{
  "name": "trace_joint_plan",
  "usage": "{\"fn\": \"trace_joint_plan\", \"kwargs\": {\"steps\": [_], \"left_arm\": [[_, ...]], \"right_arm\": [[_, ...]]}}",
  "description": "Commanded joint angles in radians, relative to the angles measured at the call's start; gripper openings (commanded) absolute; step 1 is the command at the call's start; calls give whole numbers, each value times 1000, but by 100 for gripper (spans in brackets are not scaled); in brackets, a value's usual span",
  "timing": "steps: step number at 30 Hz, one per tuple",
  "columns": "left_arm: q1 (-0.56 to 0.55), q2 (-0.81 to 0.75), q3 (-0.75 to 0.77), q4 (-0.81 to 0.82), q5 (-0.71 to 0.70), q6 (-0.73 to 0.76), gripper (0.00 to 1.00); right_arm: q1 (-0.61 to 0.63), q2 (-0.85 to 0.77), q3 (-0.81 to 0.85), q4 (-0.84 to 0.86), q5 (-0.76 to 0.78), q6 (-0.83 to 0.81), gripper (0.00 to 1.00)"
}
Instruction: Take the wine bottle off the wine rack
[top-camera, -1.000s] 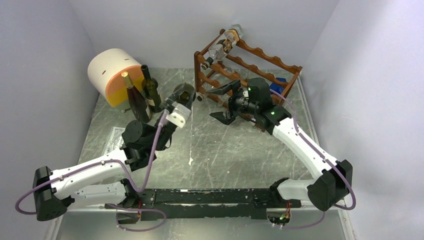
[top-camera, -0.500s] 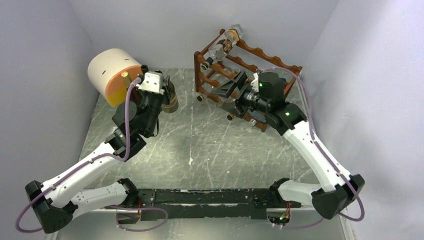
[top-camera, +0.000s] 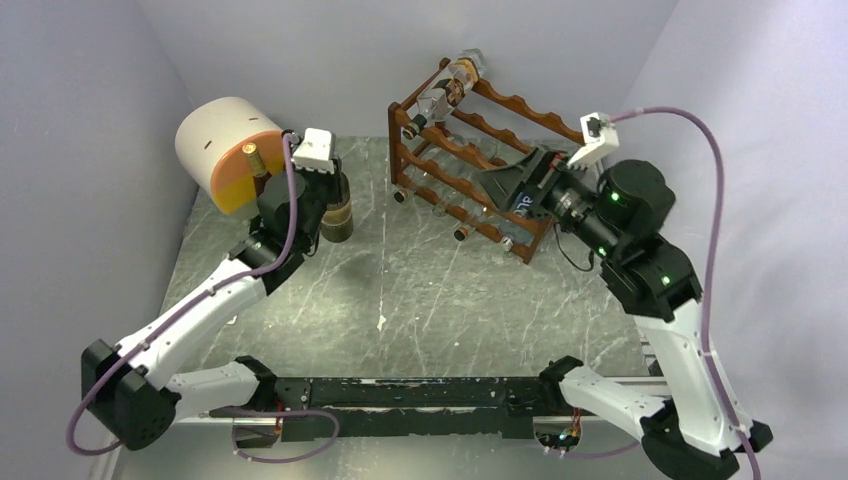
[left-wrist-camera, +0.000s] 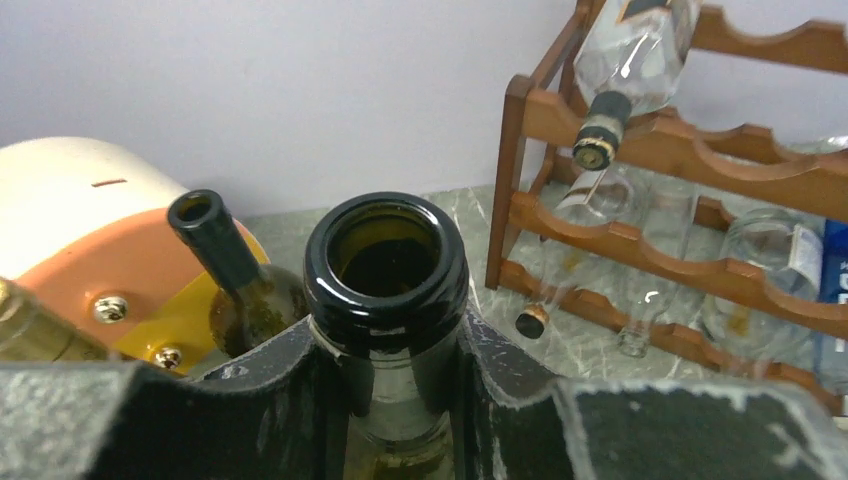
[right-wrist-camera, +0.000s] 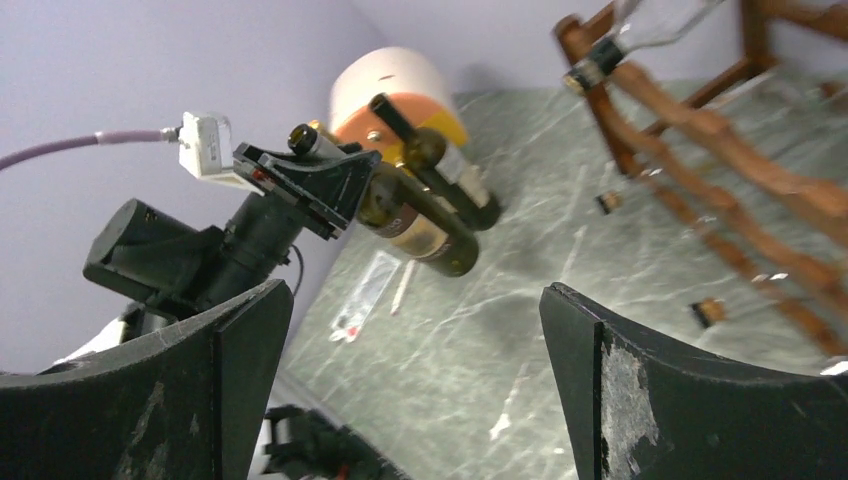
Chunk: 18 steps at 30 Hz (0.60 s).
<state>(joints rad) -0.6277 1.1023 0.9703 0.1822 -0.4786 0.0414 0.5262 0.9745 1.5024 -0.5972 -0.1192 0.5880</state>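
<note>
The dark green wine bottle (top-camera: 338, 218) stands upright at the back left, off the wine rack (top-camera: 497, 104). My left gripper (top-camera: 325, 190) is shut on its neck just under the open mouth (left-wrist-camera: 385, 262), and whether its base touches the table I cannot tell. The reddish-brown wine rack (left-wrist-camera: 640, 250) holds several clear bottles, one tilted on the top tier (top-camera: 446, 94). Raised over the rack's right half, my right gripper (top-camera: 510, 188) is open and empty. The right wrist view shows the held bottle (right-wrist-camera: 415, 225) beyond my open right gripper (right-wrist-camera: 415, 380).
A cream and orange cylinder (top-camera: 225, 150) lies at the back left, with a gold-capped bottle (top-camera: 252, 155) and a dark bottle (left-wrist-camera: 215, 250) beside it. A small packet (right-wrist-camera: 365, 295) lies on the grey table (top-camera: 440, 300). Walls close in on three sides.
My left arm lowered the bottle at the back left and stood it upright beside the other bottles. My right arm lifted and drew back right, still open.
</note>
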Motion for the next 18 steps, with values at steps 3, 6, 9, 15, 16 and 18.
{"fn": "trace_joint_plan", "kwargs": {"steps": [3, 6, 9, 15, 16, 18], "left_arm": [[82, 125, 121, 139, 136, -30, 7], [135, 185, 157, 135, 138, -62, 7], [187, 201, 144, 154, 161, -90, 7], [210, 196, 66, 184, 214, -78, 7], [214, 193, 52, 188, 214, -73, 7], [229, 183, 15, 206, 214, -71, 7]], "right_arm": [[-2, -106, -29, -71, 209, -191, 100], [-2, -120, -20, -93, 246, -222, 100], [-1, -122, -6, -119, 271, -244, 100], [-1, -136, -34, -114, 298, -258, 100], [-2, -137, -39, -107, 296, -257, 100], [-2, -127, -44, -100, 284, -253, 100]]}}
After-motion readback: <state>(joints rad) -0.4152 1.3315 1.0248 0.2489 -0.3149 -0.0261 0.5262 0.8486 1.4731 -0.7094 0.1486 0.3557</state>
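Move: The left hand holds the wine bottle by its neck; the free table spot for it lies about 7 cm ahead, 3 cm left and some 31 cm below this hand. The standing green bottle is roughly 10 cm ahead and 8 cm left, the brown bottle 5 cm ahead and 14 cm left, the drawer box 16 cm ahead and 27 cm left. From the empty right hand the spot lies about 20 cm ahead, 30 cm left and 42 cm below. Keeping its grip around the neck, the left hand carries the wine bottle forward about 7 cm while lowering it some 5 cm, then eases slightly left towards the standing green bottle, tipping a few degrees down and coming nearly to a stop. The open right hand draws away to the right about 7 cm, turning some 15 degrees clockwise. ##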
